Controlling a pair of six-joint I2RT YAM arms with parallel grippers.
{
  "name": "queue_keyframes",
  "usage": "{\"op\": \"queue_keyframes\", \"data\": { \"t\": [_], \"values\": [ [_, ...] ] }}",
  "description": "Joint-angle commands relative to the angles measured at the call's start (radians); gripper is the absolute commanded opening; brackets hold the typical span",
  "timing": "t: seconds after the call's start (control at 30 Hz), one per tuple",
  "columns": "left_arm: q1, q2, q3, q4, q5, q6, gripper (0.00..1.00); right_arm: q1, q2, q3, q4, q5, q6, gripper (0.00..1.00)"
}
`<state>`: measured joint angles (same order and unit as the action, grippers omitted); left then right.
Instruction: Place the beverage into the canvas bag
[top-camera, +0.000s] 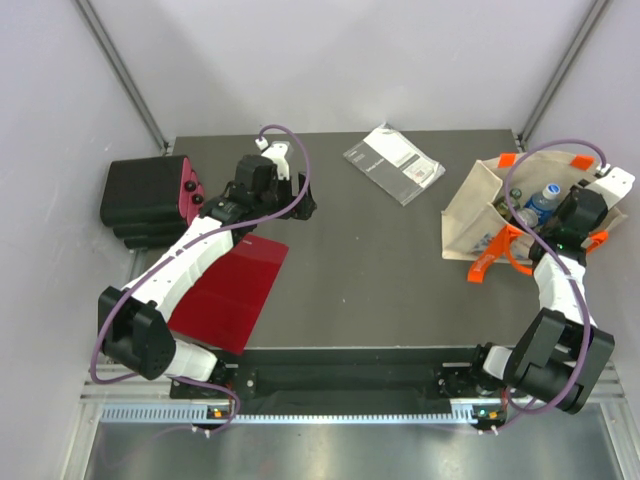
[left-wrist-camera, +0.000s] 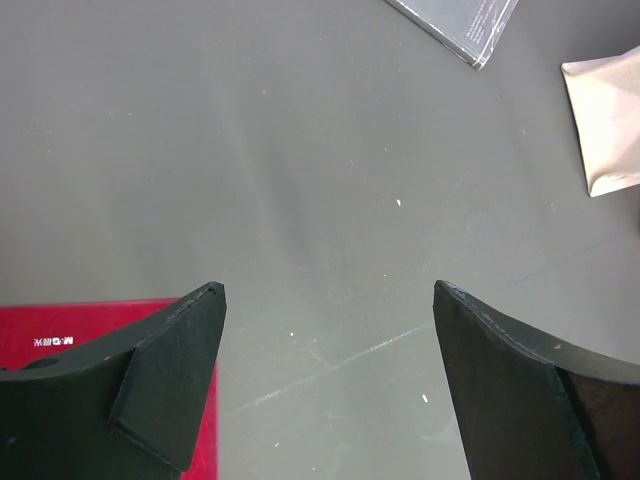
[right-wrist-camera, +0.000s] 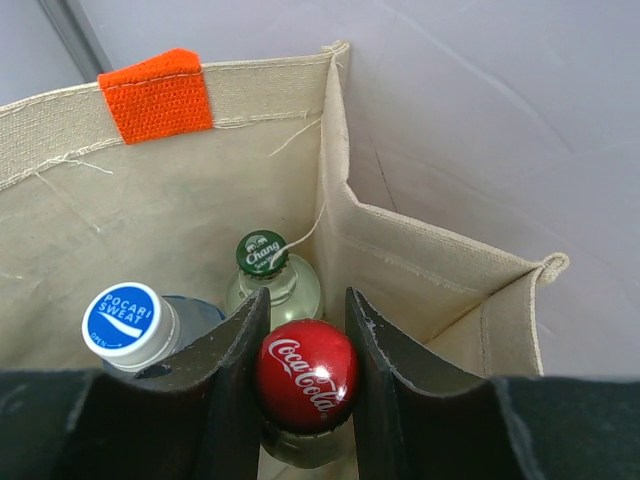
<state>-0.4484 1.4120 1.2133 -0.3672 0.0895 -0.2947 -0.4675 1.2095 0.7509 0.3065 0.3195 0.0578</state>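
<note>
The beverage, a glass bottle with a red Coca-Cola cap (right-wrist-camera: 306, 375), stands upright inside the canvas bag (right-wrist-camera: 200, 210). My right gripper (right-wrist-camera: 306, 318) is shut on its neck, just under the cap. In the top view the beige bag with orange handles (top-camera: 478, 208) sits at the table's right edge, with the right gripper (top-camera: 556, 226) reaching into its open mouth. A blue-capped Pocari Sweat bottle (right-wrist-camera: 125, 320) and a green-capped Chang bottle (right-wrist-camera: 262, 253) stand beside the held bottle. Far away, over bare table at the left, my left gripper (left-wrist-camera: 328, 300) hangs open and holds nothing.
A flat grey packet (top-camera: 393, 163) lies at the back middle of the table. Under the left arm lies a red folder (top-camera: 235, 285), and a black case with a maroon end (top-camera: 150, 195) sits at the far left. The bag's wall (right-wrist-camera: 430, 260) stands close to the right finger.
</note>
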Motion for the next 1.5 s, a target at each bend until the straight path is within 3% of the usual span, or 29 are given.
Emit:
{"op": "queue_keyframes", "data": {
  "t": [0.0,0.13,0.23,0.9,1.1,1.2,1.23,1.47],
  "values": [
    [-0.004,0.001,0.005,0.044,0.010,-0.012,0.89,0.004,-0.021,0.013,0.069,0.065,0.016,0.10],
    [-0.004,-0.001,0.003,0.045,0.009,-0.012,0.89,0.004,-0.021,0.047,0.036,0.073,0.020,0.34],
    [-0.004,0.001,0.003,0.044,0.009,-0.012,0.89,0.004,-0.027,0.053,0.032,0.073,0.028,0.42],
    [-0.004,-0.001,0.003,0.045,0.006,-0.011,0.89,0.020,-0.074,0.111,-0.050,0.010,0.056,0.65],
    [-0.004,-0.007,0.005,0.044,0.009,-0.012,0.89,0.036,-0.136,0.244,-0.202,-0.071,0.096,0.76],
    [-0.003,-0.015,0.005,0.043,0.009,-0.012,0.89,0.047,-0.157,0.320,-0.282,-0.140,0.125,0.87],
    [-0.004,-0.016,0.006,0.042,0.007,-0.012,0.89,0.052,-0.160,0.362,-0.305,-0.158,0.141,0.99],
    [-0.003,-0.044,0.002,0.054,0.026,-0.009,0.89,0.177,-0.110,0.596,-0.644,-0.316,0.283,1.00]
  ]
}}
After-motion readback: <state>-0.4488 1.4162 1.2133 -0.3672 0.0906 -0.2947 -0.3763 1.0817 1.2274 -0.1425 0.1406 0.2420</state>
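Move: Down in the right side of the canvas bag, the right hand still grips the cola bottle by its neck, with the bottle's middle about 9 cm below the hand. The blue-capped bottle stands some 3 cm farther out and 7 cm to the left of it. A green-capped clear bottle is roughly 6 cm ahead and 2 cm right of the hand. From the left hand the cola bottle is about 60 cm to the right and 3 cm nearer. Easing back and right by under a centimetre, the right hand opens its fingers from the cola bottle's neck. With the grip loosened, it rises ever faster, about 17 cm, out of the canvas bag and swings some 8 cm left towards the end, spreading the fingers fully while the wrist tips up and turns counter-clockwise, about 15 degrees each. ##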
